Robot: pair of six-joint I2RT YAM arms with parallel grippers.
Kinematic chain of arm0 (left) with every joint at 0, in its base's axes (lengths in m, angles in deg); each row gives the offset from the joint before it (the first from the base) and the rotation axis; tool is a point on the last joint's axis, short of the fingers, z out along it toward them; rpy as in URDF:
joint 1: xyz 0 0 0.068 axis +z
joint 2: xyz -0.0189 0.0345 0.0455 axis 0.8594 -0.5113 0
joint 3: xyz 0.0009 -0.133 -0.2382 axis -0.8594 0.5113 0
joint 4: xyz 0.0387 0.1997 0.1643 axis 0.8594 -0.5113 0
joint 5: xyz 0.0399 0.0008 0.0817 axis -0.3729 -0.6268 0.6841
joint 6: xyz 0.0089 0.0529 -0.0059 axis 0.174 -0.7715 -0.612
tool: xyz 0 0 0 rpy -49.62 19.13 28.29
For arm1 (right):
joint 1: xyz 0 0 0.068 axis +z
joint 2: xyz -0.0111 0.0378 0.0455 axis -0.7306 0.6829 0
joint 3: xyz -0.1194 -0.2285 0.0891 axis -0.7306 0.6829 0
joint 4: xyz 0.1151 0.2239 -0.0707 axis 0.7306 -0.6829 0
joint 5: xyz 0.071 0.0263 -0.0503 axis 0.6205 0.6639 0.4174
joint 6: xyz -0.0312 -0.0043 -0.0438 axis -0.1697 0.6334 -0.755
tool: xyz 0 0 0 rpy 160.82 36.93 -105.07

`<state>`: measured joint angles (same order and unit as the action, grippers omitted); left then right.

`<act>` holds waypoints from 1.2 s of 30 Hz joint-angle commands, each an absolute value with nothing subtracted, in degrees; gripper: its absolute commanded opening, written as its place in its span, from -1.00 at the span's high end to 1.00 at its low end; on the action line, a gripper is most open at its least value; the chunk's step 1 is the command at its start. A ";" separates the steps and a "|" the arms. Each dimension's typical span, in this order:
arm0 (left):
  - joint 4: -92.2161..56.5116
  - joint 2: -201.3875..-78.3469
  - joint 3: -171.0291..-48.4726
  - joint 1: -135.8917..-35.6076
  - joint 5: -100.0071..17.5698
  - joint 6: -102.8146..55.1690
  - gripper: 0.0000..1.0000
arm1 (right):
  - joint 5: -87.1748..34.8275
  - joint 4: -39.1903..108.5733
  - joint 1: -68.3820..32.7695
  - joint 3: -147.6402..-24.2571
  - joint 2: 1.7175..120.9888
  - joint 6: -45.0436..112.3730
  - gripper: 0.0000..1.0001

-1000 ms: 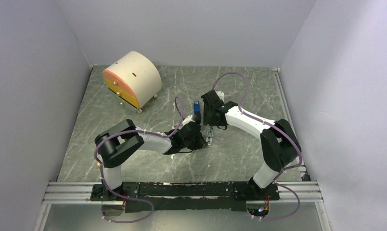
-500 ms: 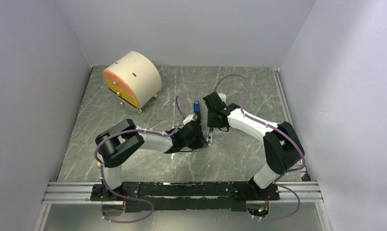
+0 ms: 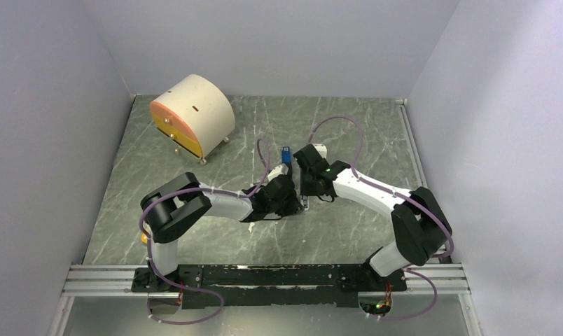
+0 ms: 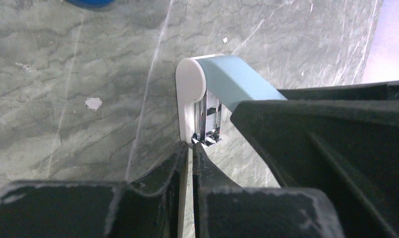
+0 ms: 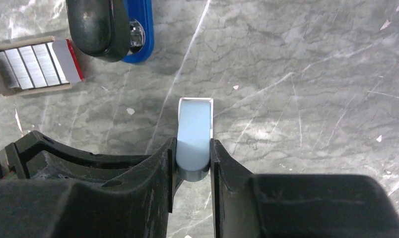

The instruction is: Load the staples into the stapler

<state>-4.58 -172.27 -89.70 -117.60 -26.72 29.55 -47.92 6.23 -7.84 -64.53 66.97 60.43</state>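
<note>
The right wrist view shows my right gripper (image 5: 193, 148) shut on the near end of a short light-blue and white oblong piece (image 5: 194, 126) on the table. My left gripper (image 4: 192, 148) is shut, and its tips touch the chrome metal part under that piece (image 4: 227, 79). The stapler (image 5: 137, 29), bright blue with a black part, pokes in at the top left of the right wrist view. It also shows in the top view as the stapler (image 3: 286, 155), beyond both grippers. The staples (image 5: 31, 64) lie as silvery strips in a small open red-and-white box beside it.
A cream drum-shaped container with an orange face (image 3: 192, 115) stands at the back left of the grey marbled table (image 3: 349, 231). Both arms meet at the middle of the table. Walls close in the left, back and right sides.
My right gripper has come nearer, and its jaws have closed on the light-blue piece. The left gripper has stayed shut in place.
</note>
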 commanded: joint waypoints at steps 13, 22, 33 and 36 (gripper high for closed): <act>-3.98 -172.30 -88.25 -117.43 -23.88 30.49 0.78 | -46.29 6.64 -6.39 -59.02 71.83 62.79 0.61; -6.44 -164.46 -84.77 -117.35 -19.02 30.82 0.77 | -47.06 8.52 -6.27 -56.68 75.90 62.75 0.63; -10.45 -156.75 -81.44 -117.35 -14.00 29.66 0.75 | -49.09 7.74 -6.07 -58.31 78.80 62.14 0.58; -11.21 -155.08 -80.73 -117.35 -12.90 29.27 0.74 | -49.28 6.40 -6.11 -60.65 76.25 61.46 0.42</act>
<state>-9.32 -157.54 -81.92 -117.51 -16.62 30.38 -46.92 6.18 -5.72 -62.06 72.34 61.96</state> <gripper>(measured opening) 0.128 0.300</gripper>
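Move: My right hand holds the raised blue lid of the mini stapler; the middle of its open white base lies about 5 cm below that hand and 1 cm back. From my left hand, whose fingertips are at the base's near end, that middle is some 3 cm ahead and 1 cm right, about level. From my right hand the blue stapler stands roughly 9 cm ahead and 5 left, the staple box 2 cm ahead and 11 left, both low on the table. I keep my right fingers pinched on the blue lid and swing it down over the white base, going down a good 4 cm and back nearly 3, the fingers tipping a few degrees steeper. My left fingertips stay at the near end of the base at first, then slide clear to the left and rise, some 5 cm left and 4 cm up, still almost shut. ##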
